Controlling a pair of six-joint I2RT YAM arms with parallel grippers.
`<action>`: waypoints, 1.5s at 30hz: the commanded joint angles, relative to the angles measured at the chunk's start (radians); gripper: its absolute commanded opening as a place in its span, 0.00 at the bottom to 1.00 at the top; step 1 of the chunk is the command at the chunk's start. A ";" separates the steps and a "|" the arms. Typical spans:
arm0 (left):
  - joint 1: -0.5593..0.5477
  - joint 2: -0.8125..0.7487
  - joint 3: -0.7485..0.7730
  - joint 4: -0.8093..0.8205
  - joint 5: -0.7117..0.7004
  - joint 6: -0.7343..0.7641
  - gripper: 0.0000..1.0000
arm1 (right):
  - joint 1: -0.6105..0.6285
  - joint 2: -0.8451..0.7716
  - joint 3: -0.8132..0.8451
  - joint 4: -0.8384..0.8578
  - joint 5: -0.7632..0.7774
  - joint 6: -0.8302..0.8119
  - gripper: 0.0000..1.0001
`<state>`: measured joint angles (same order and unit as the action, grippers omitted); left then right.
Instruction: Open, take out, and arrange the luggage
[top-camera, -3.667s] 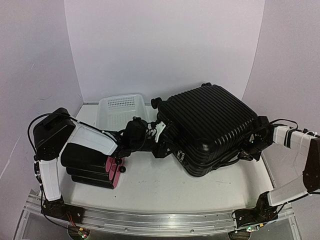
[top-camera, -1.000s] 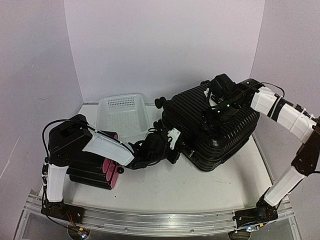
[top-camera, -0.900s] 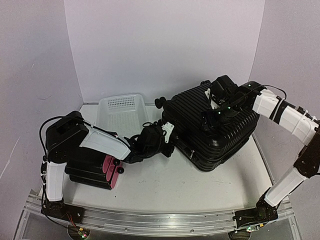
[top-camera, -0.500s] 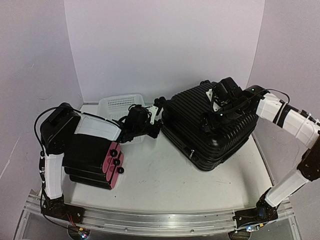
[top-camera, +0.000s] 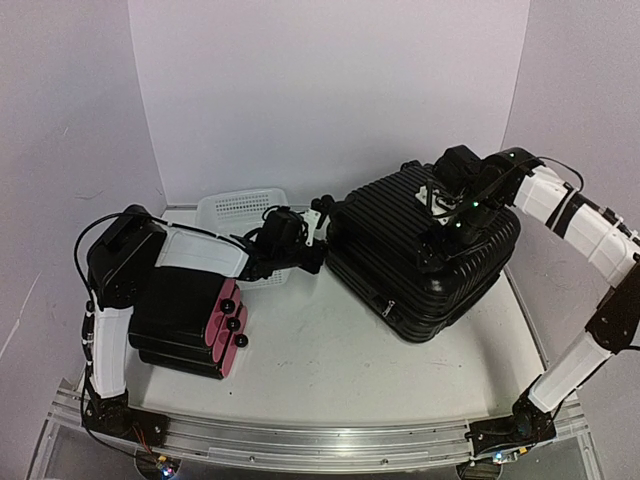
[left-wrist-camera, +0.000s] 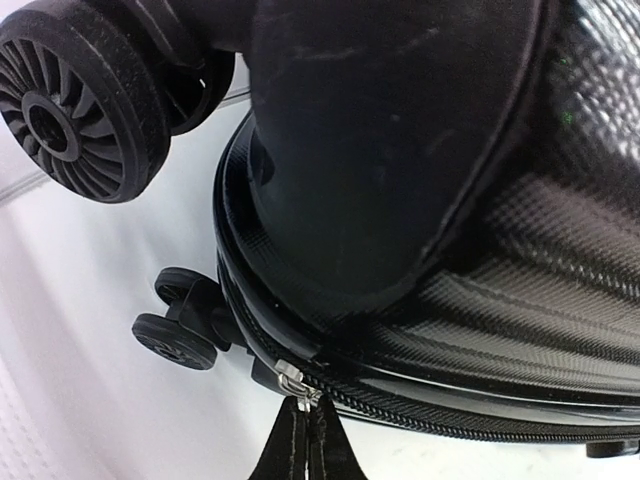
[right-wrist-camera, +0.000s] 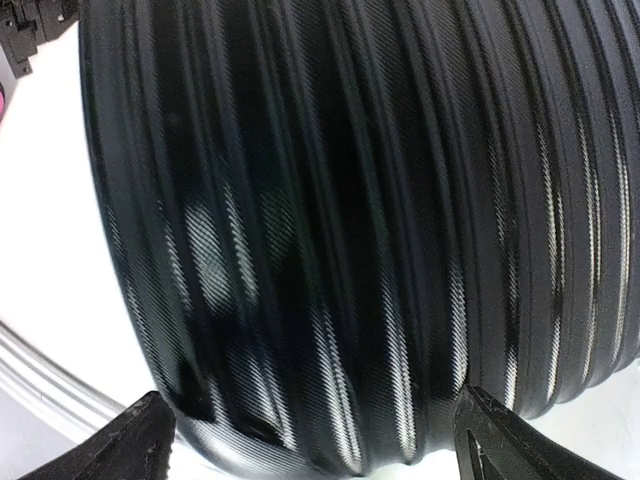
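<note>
The luggage, a large black ribbed hard-shell suitcase, lies flat and closed at the table's centre right. My left gripper is at its left corner by the wheels. In the left wrist view the gripper is shut on the silver zipper pull on the luggage's zipper line, with one wheel above it. My right gripper rests over the top of the luggage. In the right wrist view it is open wide, with the ribbed shell between its fingers.
A smaller smooth black case with a pink side and black knobs lies at the front left under my left arm. A white perforated basket stands at the back left, just behind my left gripper. White walls enclose the table.
My left gripper has moved from the luggage's front edge back along the zipper line to the left corner by the wheels. My right arm swung from the right side onto the top.
</note>
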<state>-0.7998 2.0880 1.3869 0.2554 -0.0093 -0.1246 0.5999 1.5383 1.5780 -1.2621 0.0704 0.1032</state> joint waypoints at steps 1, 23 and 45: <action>-0.134 -0.050 0.025 0.027 0.077 -0.104 0.00 | -0.006 0.045 0.126 -0.056 -0.059 -0.061 0.98; 0.017 -0.026 -0.140 0.343 0.501 0.134 0.00 | 0.052 0.227 0.028 0.278 0.097 -0.389 0.84; 0.163 0.052 0.014 0.217 0.176 0.004 0.00 | -0.049 0.182 -0.245 0.255 0.106 -0.335 0.63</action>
<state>-0.7490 2.1635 1.3273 0.5686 0.3660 -0.1028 0.6346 1.6413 1.4498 -0.6697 0.0254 -0.2798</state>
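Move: The suitcase's zipper pull is already pinched in the left fingertips; the suitcase's middle lies about 20 cm to that hand's right and roughly level ahead, with its upper wheel about 6 cm ahead and 6 cm higher. The white basket is some 17 cm left and 12 cm ahead of the left hand, on the table. From the right hand, open over the lid, the suitcase's left rim is about 12 cm left, 4 cm ahead and slightly lower. The zipper pull stays pinched in the shut left fingers while that hand sweeps back and right along the suitcase's left side, roughly 13 cm, then returns forward and left about 10 cm, turning some 20 degrees clockwise overall. The right hand crosses the lid about 8 cm left and 8 cm forward to the left rim, tipping its fingers forward and partly closing them, ending against the rim. ##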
